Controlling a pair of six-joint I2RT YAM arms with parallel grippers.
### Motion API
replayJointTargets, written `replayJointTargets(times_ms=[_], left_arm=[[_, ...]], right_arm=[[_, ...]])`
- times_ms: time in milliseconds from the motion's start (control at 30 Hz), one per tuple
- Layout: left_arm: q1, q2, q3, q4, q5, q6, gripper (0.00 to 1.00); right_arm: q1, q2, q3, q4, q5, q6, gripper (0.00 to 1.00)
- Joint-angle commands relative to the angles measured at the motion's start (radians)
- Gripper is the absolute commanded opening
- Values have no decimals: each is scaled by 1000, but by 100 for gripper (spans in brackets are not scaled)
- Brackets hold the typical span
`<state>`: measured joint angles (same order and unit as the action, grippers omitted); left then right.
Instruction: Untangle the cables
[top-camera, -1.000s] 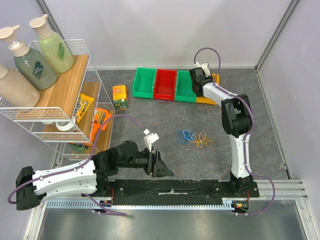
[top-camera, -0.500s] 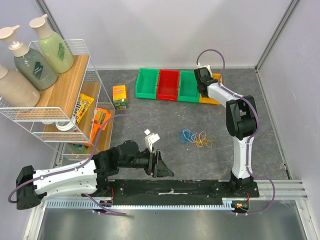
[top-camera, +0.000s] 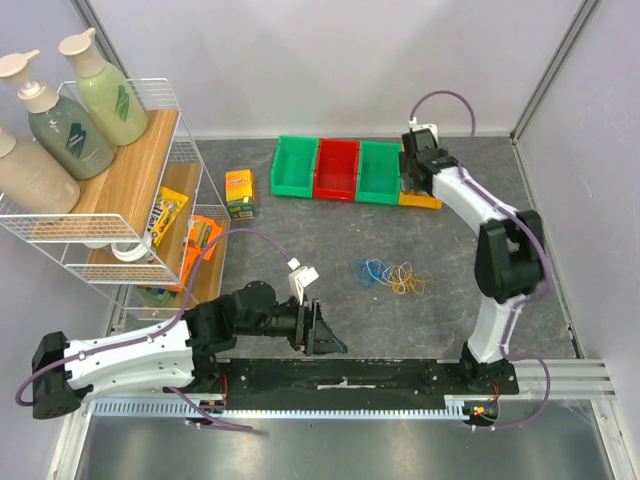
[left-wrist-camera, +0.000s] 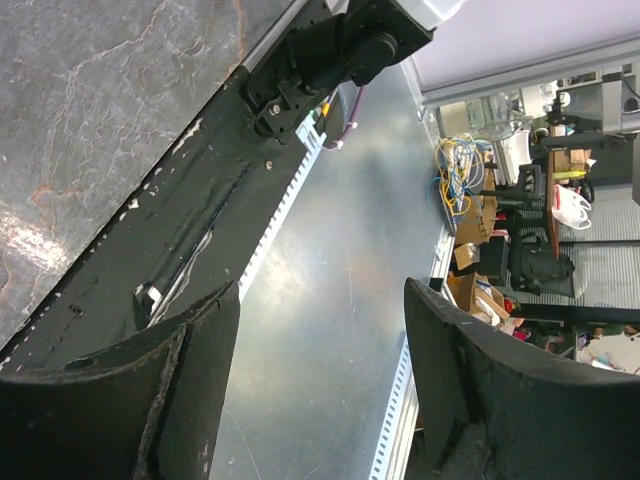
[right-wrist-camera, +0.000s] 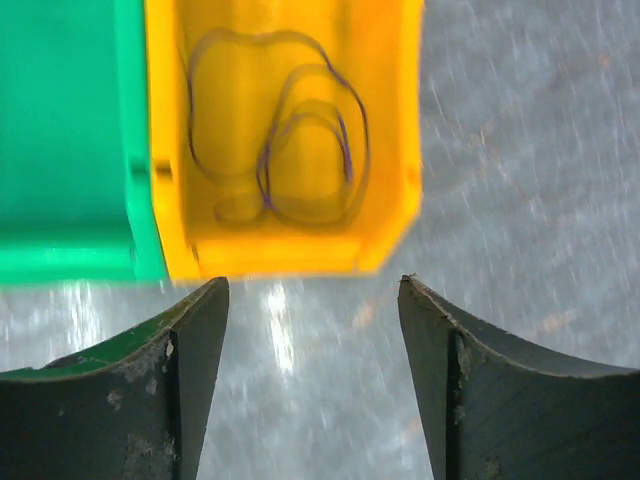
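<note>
A small tangle of thin blue and yellow cables (top-camera: 393, 275) lies on the grey table mid-right. One purple cable (right-wrist-camera: 300, 150) lies curled inside the yellow bin (right-wrist-camera: 385, 120). My right gripper (right-wrist-camera: 312, 300) hovers open just in front of that bin, with nothing between its fingers; from above, the right gripper (top-camera: 410, 183) hangs at the yellow bin (top-camera: 424, 199) at the back. My left gripper (top-camera: 325, 335) is held up near the table's front edge, away from the tangle. In the left wrist view the left gripper (left-wrist-camera: 320, 310) is open and empty, pointing past the edge.
Two green bins (top-camera: 291, 168) (top-camera: 377, 170) and a red bin (top-camera: 334, 168) stand in a row left of the yellow one. A small yellow box (top-camera: 240, 193) stands near the wire rack (top-camera: 150, 190), which holds bottles and snacks. A black rail (top-camera: 340, 372) runs along the front.
The right gripper has gone from shut to open and its arm has swung right at the yellow bin. The left arm and the tangle have not moved.
</note>
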<state>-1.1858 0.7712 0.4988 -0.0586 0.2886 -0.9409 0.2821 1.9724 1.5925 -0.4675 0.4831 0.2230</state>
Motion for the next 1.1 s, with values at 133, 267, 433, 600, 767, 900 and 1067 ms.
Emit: replayJointTargets(times_ms=[133,267,433,600,767,900,1067], left_arm=[[-6,45,44,26,-29,25,73],[-9,39,38,37,-46,14,73],[-11,40,17,51,-66,1,73],[-12,89,29,100,-62,-7,73],[-29,86,38,97,-62,-12,72],[-35,65,14,100,-78,-22,72],[-37,89,9,115,-75,-19,72]], right_arm=[[162,-461,-573,183,-351,220,77],[305,-608,-804,247,-414,242,73],[327,-834,-954,144,-260,246,73],[327,-1020,-1005,94,-180,341,72],[327,-1041,-913,-136,-32,527,72],[325,-1070,-916,-207,-132,607,59],[327,-1136,-994,-146,-141,596,46]])
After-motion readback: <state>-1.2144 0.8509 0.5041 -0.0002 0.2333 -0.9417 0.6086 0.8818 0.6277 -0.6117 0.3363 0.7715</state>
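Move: The tangled orange cable lies about 23 cm back from my right hand, some 7 cm to its left and 11 cm below. The blue cable, joined to it, is roughly 22 cm back and 16 cm left. The orange bin, its cable already inside, is centred about 6 cm ahead and straight in line, with the green bin 11 cm left of it. From my left hand the orange cable is some 22 cm ahead, 20 cm to the right, well below. I whip my right hand, open and empty, away from the orange bin and about 28 cm back to the tangle, swinging out left and dipping low before I rise again and ease back right, ending some 5 cm left of my start. My wrist rolls roughly 25 degrees, left side up, and as I slow at the tangle's near right edge my fingers begin to close, still apart. ##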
